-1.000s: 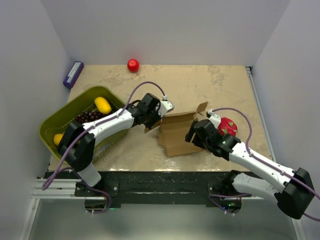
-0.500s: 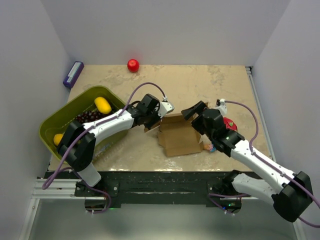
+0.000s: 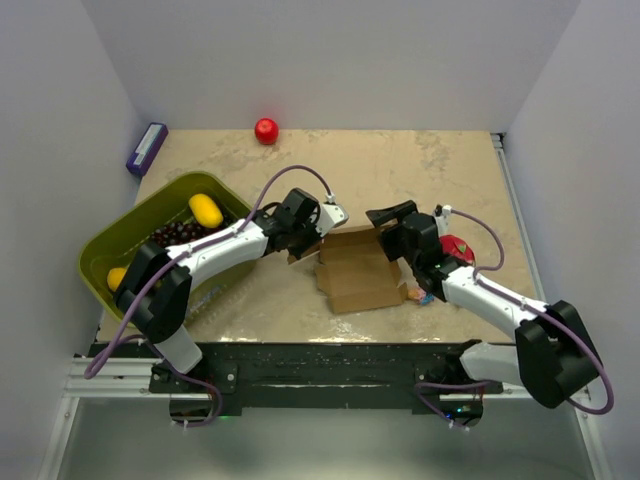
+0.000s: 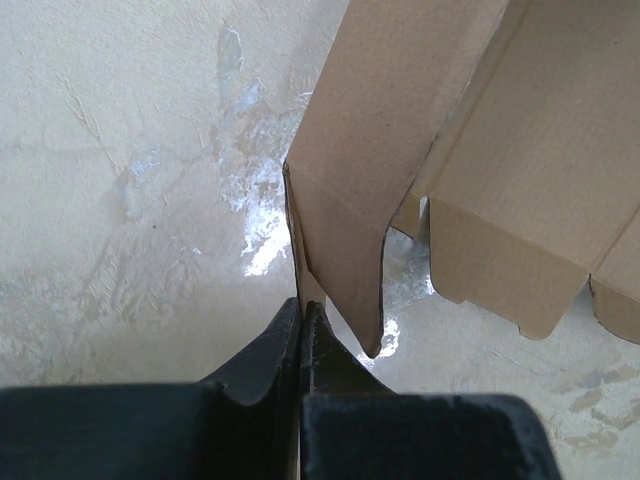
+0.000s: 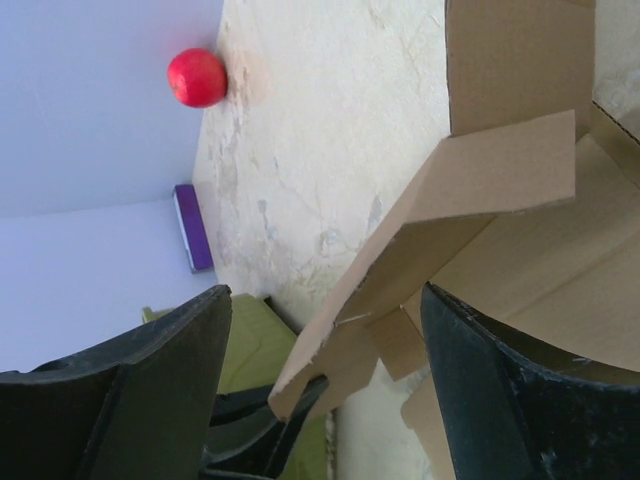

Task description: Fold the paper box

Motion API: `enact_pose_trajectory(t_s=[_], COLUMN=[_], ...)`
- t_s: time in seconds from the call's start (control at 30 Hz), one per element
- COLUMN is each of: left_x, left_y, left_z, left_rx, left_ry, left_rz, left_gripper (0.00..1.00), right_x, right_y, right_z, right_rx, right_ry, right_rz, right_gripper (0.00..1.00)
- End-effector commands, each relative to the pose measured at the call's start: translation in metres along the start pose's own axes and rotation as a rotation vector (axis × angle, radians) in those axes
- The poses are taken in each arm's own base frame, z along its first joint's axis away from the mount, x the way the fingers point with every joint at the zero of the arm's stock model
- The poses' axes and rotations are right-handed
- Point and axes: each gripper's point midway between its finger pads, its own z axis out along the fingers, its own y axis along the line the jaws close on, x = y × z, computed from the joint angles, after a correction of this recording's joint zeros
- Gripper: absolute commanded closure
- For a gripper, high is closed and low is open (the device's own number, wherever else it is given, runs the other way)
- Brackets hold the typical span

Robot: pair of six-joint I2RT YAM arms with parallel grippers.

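Observation:
The paper box (image 3: 355,272) is a brown cardboard sheet with flaps, lying half folded at the table's middle. My left gripper (image 3: 308,240) is shut on the thin edge of its left flap; in the left wrist view the fingers (image 4: 270,350) pinch that edge, and the box's (image 4: 520,150) panels spread out beyond. My right gripper (image 3: 383,222) hovers open over the box's far right corner. In the right wrist view a raised flap of the paper box (image 5: 470,200) stands between its wide-apart fingers (image 5: 150,400) without being clamped.
An olive-green basket (image 3: 110,245) with a yellow fruit (image 3: 205,210) and dark grapes (image 3: 175,235) stands at the left. A red ball (image 3: 266,130) and a purple box (image 3: 146,148) lie by the back wall. A red fruit (image 3: 458,248) sits beside the right arm.
My right gripper has swung from the box's right edge up to its far right corner. The upright flap seen there earlier still sticks up. The left gripper has kept its pinch.

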Motion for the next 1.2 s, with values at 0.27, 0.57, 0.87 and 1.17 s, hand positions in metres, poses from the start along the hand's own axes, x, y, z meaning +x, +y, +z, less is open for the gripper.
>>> enact_pose_trajectory(t_s=[0.27,0.57,0.87,1.17], left_x=[0.003,-0.005,-0.037,-0.082], left_y=[0.002,0.001,0.020,0.021], left_z=[-0.002,-0.004,-0.037,-0.149], left_rx=[-0.032,-0.045,-0.159,-0.410], left_ry=[0.005,-0.008,-0.138,-0.495], left_rz=[0.036,0.024,-0.030,-0.150], left_gripper=[1.00,1.00,0.35,0.26], right_x=[-0.020,-0.017,-0.010,-0.012], right_y=[-0.016,-0.022,-0.037,-0.044], right_z=[0.020,0.021,0.028,0.025], right_rx=[0.018,0.038,0.138,0.185], right_ry=[-0.136,-0.124,-0.102,-0.118], right_rz=[0.119,0.128,0.128,0.123], right_gripper=[0.48,0.85,1.00,1.00])
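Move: The right hand, open, hangs just over the right end of the box's far wall: the corner tab there is about 3 cm ahead, 1 cm to its right and 4 cm below. The box floor's middle lies some 7 cm back, 2 cm left and 13 cm down; the ice-cream toy about 13 cm back and 12 cm right. The left hand still pinches the wall's left tab; that right corner tab is roughly 7 cm ahead, 18 cm right and 3 cm above it. Keep the left fingers pinched on the wall's left tab while you lower the right gripper about 4 cm, easing slightly forward and right, and shut it on the far wall's right end beside the corner tab. Once the right has its grip, open the left fingers, let go of the tab and lift the left hand away nearly straight up, about 12 cm, tipping its fingers outward some 25 degrees. ##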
